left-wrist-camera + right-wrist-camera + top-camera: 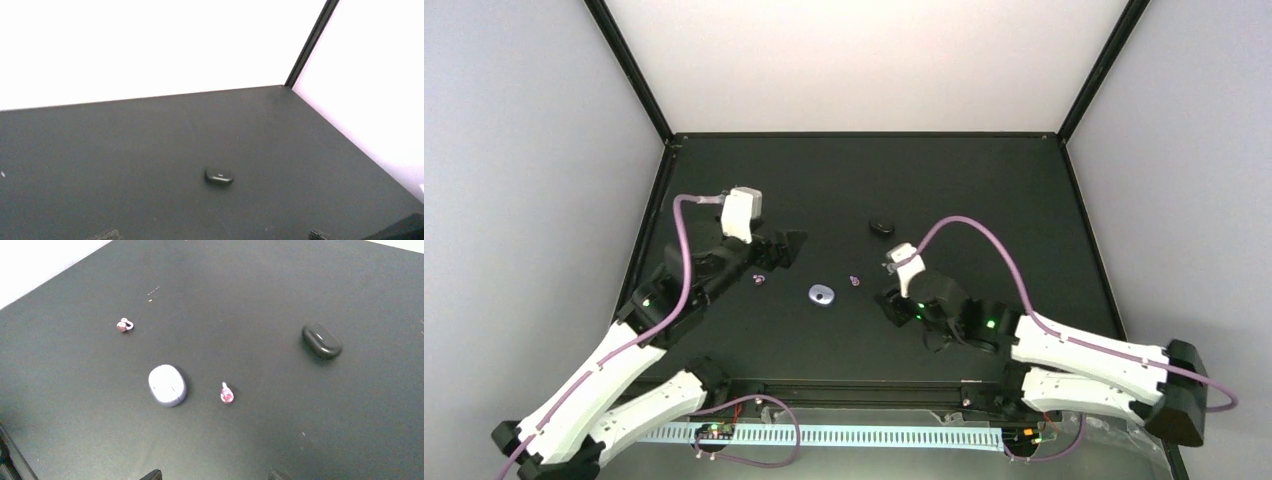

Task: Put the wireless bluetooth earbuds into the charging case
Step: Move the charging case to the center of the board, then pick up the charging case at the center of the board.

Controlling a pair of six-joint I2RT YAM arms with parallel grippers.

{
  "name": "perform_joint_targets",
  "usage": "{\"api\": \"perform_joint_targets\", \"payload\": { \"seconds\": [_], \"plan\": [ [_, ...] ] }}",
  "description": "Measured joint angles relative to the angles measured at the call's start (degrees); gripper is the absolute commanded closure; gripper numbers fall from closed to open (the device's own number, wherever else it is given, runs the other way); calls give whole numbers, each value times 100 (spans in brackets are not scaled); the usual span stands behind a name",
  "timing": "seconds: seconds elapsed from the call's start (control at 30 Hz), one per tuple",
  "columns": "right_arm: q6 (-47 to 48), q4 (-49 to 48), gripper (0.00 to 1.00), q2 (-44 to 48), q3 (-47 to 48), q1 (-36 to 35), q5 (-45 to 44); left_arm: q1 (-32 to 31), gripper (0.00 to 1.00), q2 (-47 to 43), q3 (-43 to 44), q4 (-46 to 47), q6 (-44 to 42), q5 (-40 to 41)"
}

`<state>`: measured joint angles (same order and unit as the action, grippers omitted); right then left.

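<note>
The lavender charging case [822, 295] lies on the black table with its lid down; it also shows in the right wrist view [167, 385]. One lilac earbud [759, 279] lies to its left, just in front of my left gripper [787, 246]. The other earbud [855, 281] lies right of the case. Both buds show in the right wrist view, one far left [123, 325] and one beside the case [227, 394]. My right gripper [890, 303] is open and empty, right of that bud. My left gripper is open and empty; only its fingertips [107, 234] show at the left wrist view's bottom edge.
A small black oval object [882, 227] lies behind the case, toward the middle of the table; it shows in the left wrist view [219, 176] and the right wrist view [321, 340]. White walls with black frame posts [634, 70] enclose the table.
</note>
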<state>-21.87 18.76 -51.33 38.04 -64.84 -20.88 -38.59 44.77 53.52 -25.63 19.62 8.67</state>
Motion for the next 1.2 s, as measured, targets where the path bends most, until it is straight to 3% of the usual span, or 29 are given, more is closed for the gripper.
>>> {"api": "perform_joint_targets", "payload": {
  "seconds": [0.2, 0.37, 0.67, 1.2],
  "plan": [
    [778, -728, 43, -1482, 588, 26, 560, 0, 1, -638, -350, 304, -1027, 109],
    [951, -916, 43, -2164, 1008, 275, 1222, 0, 1, -1064, -1016, 466, -1473, 118],
    [1263, -1049, 43, -2686, 1344, 774, 2564, 0, 1, -1696, -1543, 778, -1626, 157],
    [1646, -739, 42, -4513, 2354, 704, 2898, 0, 1, -1707, -1547, 905, -1626, 146]
  ]
}}
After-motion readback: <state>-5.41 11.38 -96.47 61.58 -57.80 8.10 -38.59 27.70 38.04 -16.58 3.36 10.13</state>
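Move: The purple charging case lies about 16 cm to the right hand's left, 7 cm ahead and some 16 cm below. The nearer earbud is roughly 7 cm right of the case and 3 cm farther out; the other earbud is about 13 cm left of the case, also 3 cm farther out. The black case sits some 24 cm ahead of the right hand and 3 cm left. From the left hand the purple case is 4 cm right, 2 cm ahead and 28 cm below. Towards the purple case, not yet touching it, the right hand sweeps about 15 cm left, with a little forward, and in the second half sinks some 9 cm as well. It turns counter-clockwise and tips down, its fingers staying half open to either side of the case's line. The empty left hand, still wide open, draws back and left about 4 cm, its fingertips tilting up. ##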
